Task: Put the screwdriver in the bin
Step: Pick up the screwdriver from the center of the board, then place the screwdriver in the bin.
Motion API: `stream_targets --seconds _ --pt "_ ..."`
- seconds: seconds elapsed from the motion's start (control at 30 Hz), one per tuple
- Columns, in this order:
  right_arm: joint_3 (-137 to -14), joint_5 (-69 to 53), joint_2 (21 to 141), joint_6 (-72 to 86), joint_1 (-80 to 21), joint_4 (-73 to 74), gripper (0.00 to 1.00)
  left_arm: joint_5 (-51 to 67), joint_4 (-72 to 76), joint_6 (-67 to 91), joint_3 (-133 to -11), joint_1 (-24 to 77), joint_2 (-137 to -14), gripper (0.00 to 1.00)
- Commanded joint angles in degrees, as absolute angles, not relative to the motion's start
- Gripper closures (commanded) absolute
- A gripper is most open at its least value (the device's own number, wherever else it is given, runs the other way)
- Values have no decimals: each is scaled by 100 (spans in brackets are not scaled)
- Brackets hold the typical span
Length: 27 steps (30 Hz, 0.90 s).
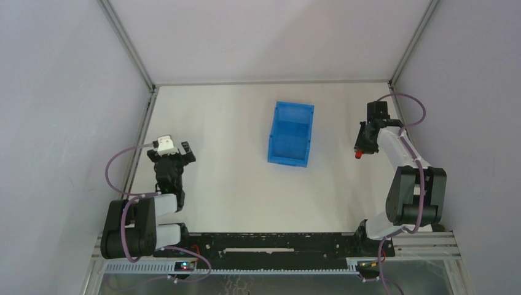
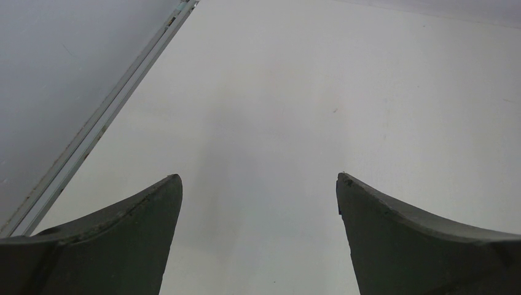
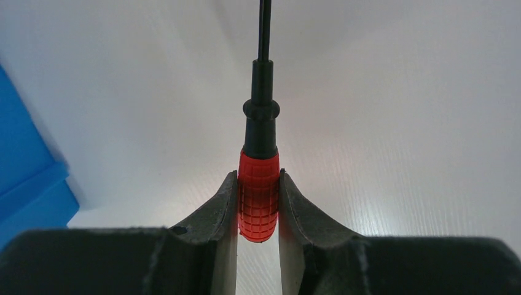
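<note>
The screwdriver [image 3: 258, 196] has a ribbed red handle and a thin black shaft that runs out past the top of the right wrist view. My right gripper [image 3: 258, 175] is shut on the red handle, both fingers pressed against its sides. From above, the red handle [image 1: 358, 155] shows at the tip of the right gripper [image 1: 362, 149], to the right of the blue bin [image 1: 291, 133]. The bin stands open-topped in the middle of the table; its corner [image 3: 27, 178] shows at the left of the right wrist view. My left gripper [image 1: 180, 150] is open over bare table at the left, holding nothing.
White table surface [image 1: 227, 184] with grey walls on three sides. A metal rail [image 2: 104, 117] runs along the left table edge beside the left gripper. The arm bases and a black rail [image 1: 270, 243] sit at the near edge.
</note>
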<state>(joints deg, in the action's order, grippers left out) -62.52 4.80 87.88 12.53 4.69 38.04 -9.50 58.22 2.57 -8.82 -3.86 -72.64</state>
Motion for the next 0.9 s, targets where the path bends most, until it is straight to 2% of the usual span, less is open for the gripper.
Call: stream_targets --seconds 0.0,0.27,0.43,0.87 --pt "-6539 434 8354 1342 365 4124 91 -1033 6029 167 -1101 -358 -7208 0" --pt "-7050 618 8031 1393 28 4556 90 -1034 6029 167 -1099 -358 -7203 0" --pt "-7529 707 7974 1396 -593 4724 89 -1028 6029 167 -1099 -349 -7207 0" --pt "-9479 1189 9041 1304 -2293 5291 89 -1036 6028 166 -1099 -359 -7203 0"
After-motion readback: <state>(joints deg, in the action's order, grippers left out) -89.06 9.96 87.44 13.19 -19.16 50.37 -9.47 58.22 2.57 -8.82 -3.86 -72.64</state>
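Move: The right hand already has the screwdriver's red handle pinched between its fingers, clear of the board. From this hand the blue bin's middle lies about 27 cm to the left and some 10 cm farther out, roughly 5 cm lower. Nothing else lies on the board near the way there. From the idle left hand the bin is about 48 cm to the right, 10 cm ahead and 6 cm lower. Up first, nearly straight, then sweeping more and more to the left towards the bin, the right hand carries the screwdriver about 14 cm higher and 14 cm left, with a small push forward late on. The wrist swings some 20 degrees counter-clockwise and lets the fingertips tilt up and outward, while the fingers keep their grip on the red handle. ##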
